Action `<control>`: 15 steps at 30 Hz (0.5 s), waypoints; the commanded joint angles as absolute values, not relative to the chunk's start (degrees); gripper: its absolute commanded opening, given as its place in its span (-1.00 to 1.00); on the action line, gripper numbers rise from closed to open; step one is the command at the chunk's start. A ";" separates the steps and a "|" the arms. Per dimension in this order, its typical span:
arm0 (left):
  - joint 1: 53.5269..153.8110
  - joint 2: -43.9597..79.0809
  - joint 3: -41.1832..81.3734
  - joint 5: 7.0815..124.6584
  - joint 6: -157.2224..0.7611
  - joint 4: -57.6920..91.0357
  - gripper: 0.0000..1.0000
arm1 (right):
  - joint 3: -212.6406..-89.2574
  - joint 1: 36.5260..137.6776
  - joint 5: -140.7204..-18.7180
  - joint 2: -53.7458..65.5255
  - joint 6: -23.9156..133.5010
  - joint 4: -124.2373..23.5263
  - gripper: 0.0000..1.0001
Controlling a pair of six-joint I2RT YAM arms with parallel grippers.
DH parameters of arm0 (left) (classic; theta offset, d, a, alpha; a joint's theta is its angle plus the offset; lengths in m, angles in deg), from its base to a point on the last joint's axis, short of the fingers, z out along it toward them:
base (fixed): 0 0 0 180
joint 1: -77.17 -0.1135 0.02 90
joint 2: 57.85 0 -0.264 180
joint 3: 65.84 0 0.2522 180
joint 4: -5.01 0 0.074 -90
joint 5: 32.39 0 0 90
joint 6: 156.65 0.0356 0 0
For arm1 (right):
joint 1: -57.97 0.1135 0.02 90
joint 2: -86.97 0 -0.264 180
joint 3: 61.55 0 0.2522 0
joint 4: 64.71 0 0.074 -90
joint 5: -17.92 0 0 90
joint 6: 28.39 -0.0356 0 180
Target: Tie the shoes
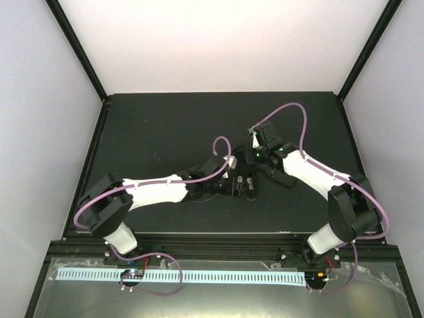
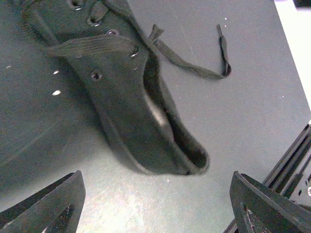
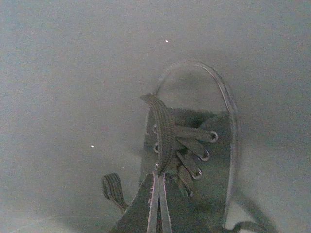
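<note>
The black shoe lies on the dark table between my two grippers. In the left wrist view its heel opening points at me. One loose lace trails over the table beside it. My left gripper is open and empty just short of the heel, also seen from above. In the right wrist view the shoe's laced front and collar are below me. My right gripper is shut on a flat black lace, curling slack over the eyelets, and shows in the top view.
A black frame rail runs along the table's edge at the right of the left wrist view. Black posts and white walls enclose the table. A lace loop lies left of my right fingers.
</note>
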State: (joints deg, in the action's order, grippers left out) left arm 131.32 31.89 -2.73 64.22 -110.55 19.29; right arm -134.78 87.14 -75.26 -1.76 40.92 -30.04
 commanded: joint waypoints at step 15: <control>133.55 46.28 9.54 61.91 -106.82 26.73 -0.50 | -130.42 86.62 -73.21 6.06 36.38 -30.46 -0.97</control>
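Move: The shoe lies toe outward. The near left side of its collar, by the heel, is my left hand's target: about 1 cm ahead, 4 cm to its right and 5 cm below. The lace my right hand holds is some 11 cm ahead, 6 cm right and 2 cm above my left. The loose right lace lies about 7 cm ahead, 15 cm right and 9 cm down. From my right hand, the collar is about 11 cm back, 2 cm left and 7 cm below. My left hand drops about 4.5 cm onto the heel end of the shoe's collar, sliding some 3.5 cm to its right, mostly before the steepest descent. Its wide-open fingers swing over halfway shut around the near wall, one inside the opening, one outside. My right hand keeps its pinch on the lace, easing back, right and finally up, about 2.5 cm in all. ##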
